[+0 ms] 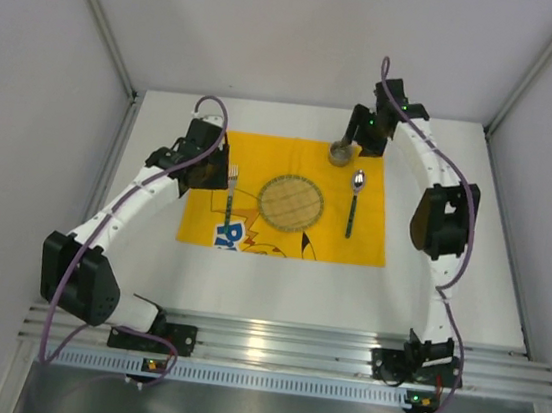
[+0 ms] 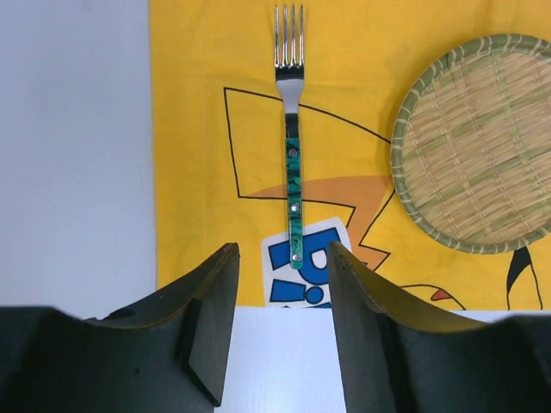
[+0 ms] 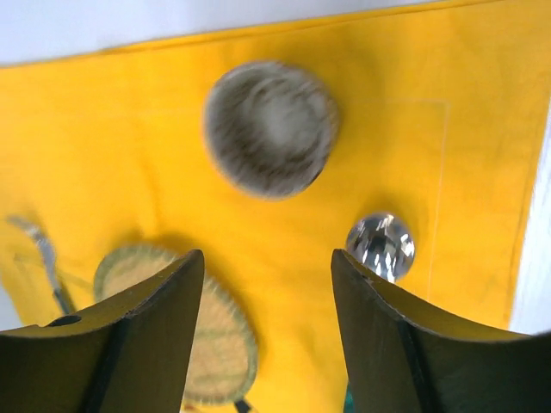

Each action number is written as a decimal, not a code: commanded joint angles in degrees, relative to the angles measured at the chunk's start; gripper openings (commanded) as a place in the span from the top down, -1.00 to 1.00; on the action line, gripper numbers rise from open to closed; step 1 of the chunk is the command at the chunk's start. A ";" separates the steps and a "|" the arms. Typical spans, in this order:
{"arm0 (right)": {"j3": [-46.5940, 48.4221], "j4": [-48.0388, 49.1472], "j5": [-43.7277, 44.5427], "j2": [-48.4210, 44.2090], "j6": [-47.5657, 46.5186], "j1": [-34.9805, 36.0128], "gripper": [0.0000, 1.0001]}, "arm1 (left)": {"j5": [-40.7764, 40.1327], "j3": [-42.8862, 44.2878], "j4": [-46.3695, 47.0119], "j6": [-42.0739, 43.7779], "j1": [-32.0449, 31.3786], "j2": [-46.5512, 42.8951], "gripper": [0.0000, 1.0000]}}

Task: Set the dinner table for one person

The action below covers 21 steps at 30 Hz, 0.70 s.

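The white dinner table carries a yellow printed mat. On the mat lie a round woven plate, a green-handled fork to its left, a green-handled spoon to its right, and a small grey cup at the far edge. My left gripper hovers open just short of the fork's handle end, nothing between its fingers. The right gripper is open and empty, raised above the mat just short of the cup, with the spoon's bowl near its right finger.
Grey walls close in the table on the left, right and far sides. Both arm bases sit on a metal rail at the near edge. Bare white tabletop lies left of the mat.
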 commanded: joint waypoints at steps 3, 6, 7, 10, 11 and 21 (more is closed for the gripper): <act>-9.51 9.01 0.88 -30.05 -6.59 3.34 -0.33 | -4.54 4.83 -0.61 2.44 -0.01 -1.67 -0.19; -21.81 13.23 -1.03 -41.24 -7.63 3.34 -0.44 | -7.61 4.05 1.58 1.82 -0.01 -2.99 -0.28; -27.06 15.06 -1.83 -43.88 -8.25 3.34 -0.47 | -8.23 3.61 2.11 1.73 -0.01 -3.16 -0.32; -37.69 19.98 -3.33 -54.16 -8.61 3.34 -0.69 | -14.90 -1.03 5.62 1.30 0.17 -2.29 -0.70; -41.05 22.09 -3.77 -59.23 -8.26 3.51 -0.80 | -16.40 -2.53 8.85 1.64 0.26 -2.03 -0.75; -69.64 26.70 1.65 -77.47 2.19 3.78 -0.99 | -11.42 -41.27 71.62 18.86 1.48 -10.28 -0.91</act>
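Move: The cup, already let go, stands about 3 cm ahead of the right hand, 2 cm to its left and 8 cm below. The spoon's middle is some 10 cm back and 3 cm right of that hand, the plate's 12 cm back and 12 cm left, both about 10 cm down. From the left hand, the yellow cloth's near-left corner lies 5 cm back, 9 cm left and some 15 cm below; at that depth, the fork is 7 cm ahead and 1 cm right. The empty right hand leaves the cup fast, swinging up nearly 30 cm while drawing back, then sinks about 13 cm as it goes on back to some 22 cm in all, its fingertips tipping up and outward and its fingers spreading fully. The left hand, also empty, opens wide, rises slightly as it drifts left, then drops to end about 10 cm lower and 5 cm farther left, away from the fork towards the cloth's near-left corner, its fingertips tipping up a little and its left side lifting. ##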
